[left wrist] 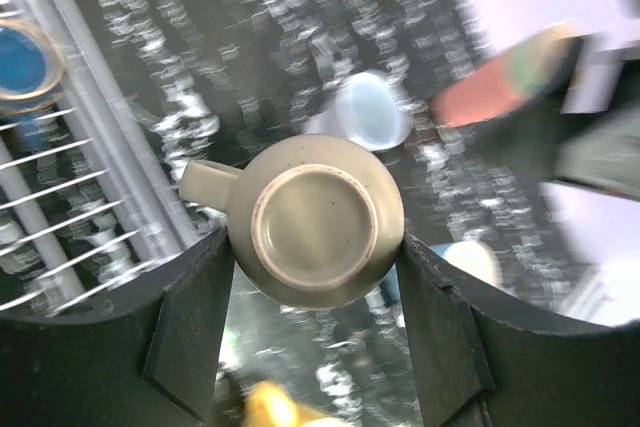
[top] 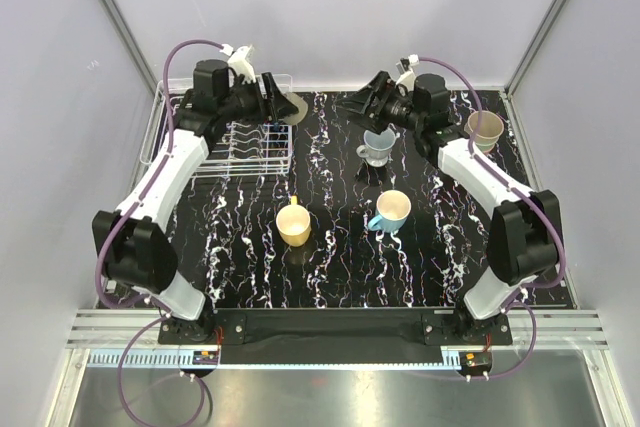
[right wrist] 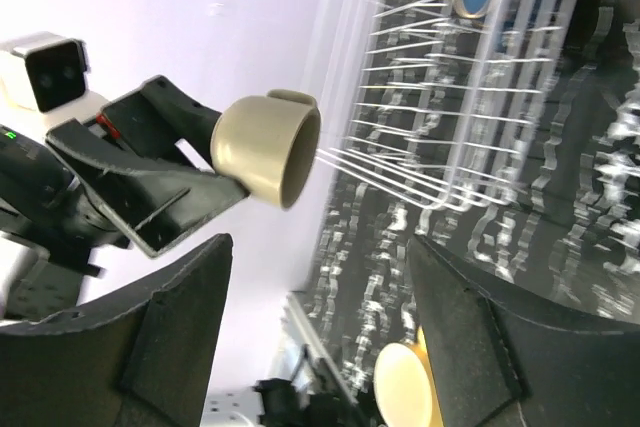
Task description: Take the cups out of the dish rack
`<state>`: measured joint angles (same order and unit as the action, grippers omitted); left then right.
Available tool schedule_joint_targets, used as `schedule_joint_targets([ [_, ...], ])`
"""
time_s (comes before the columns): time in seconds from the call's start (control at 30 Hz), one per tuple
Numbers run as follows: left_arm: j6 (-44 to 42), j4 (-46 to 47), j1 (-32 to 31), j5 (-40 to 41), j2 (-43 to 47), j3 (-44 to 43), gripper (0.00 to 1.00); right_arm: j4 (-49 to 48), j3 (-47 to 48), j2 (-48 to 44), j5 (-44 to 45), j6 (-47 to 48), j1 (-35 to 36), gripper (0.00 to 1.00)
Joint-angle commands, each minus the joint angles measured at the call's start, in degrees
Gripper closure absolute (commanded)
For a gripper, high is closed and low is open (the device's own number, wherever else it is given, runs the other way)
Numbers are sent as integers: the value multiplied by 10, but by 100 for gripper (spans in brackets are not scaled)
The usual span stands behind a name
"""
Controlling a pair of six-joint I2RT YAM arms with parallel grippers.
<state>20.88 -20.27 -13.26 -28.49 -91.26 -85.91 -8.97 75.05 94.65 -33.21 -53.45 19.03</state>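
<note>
My left gripper [left wrist: 315, 245] is shut on a grey-brown handled mug [left wrist: 315, 219], gripping its sides just right of the dish rack [top: 235, 143]. From the right wrist view the mug [right wrist: 268, 147] is held sideways in the air, mouth to the right. A navy cup [left wrist: 20, 59] sits in the white wire rack [right wrist: 470, 97]. My right gripper [top: 358, 105] hangs open and empty [right wrist: 320, 327] above a pale blue mug [top: 377, 145]. On the table stand a yellow mug [top: 294, 222], a cyan mug with cream inside [top: 390, 210] and a tan tumbler [top: 485, 129].
The black marbled mat [top: 340, 257] covers the table between both arm bases. White enclosure walls and metal frame rails close in the back and sides. The two grippers face each other near the back edge.
</note>
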Motion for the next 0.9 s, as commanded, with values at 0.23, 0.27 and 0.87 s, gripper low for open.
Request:
schedule_joint_targets([
  [0.23,197,252,-12,-113,64,84,100,-203,-5,11,-30,-118,33,24],
  [0.27,201,255,-16,-113,65,89,100,-211,-4,12,-31,-123,36,24],
  [0.87,266,349,-42,-135,79,140,98,-254,5,13,-24,-141,65,74],
])
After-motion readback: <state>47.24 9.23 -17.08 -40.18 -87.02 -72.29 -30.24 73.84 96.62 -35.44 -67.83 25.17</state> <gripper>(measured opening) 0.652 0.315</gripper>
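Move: Level with the right gripper and roughly 12 cm to its left, the left gripper holds the beige cup. Below the right hand, the pale mug stands some 25 cm down and 6 cm to its right, and the yellow cup is about 16 cm back and 11 cm left. For the left hand, the right gripper, where the cup is taken, lies about 12 cm right at equal height; the rack's middle is some 15 cm left, 6 cm ahead and 24 cm below. Bringing the beige cup to the right gripper, the left hand keeps its grip and goes right about 6 cm while rising and drawing back some 4 cm each, its fingers tipping up to nearly level. The right hand comes to meet the cup, left and up some 5 cm each and slightly back, then at the end closes its wide fingers more than halfway at the cup's rim, one seemingly inside the mouth. ##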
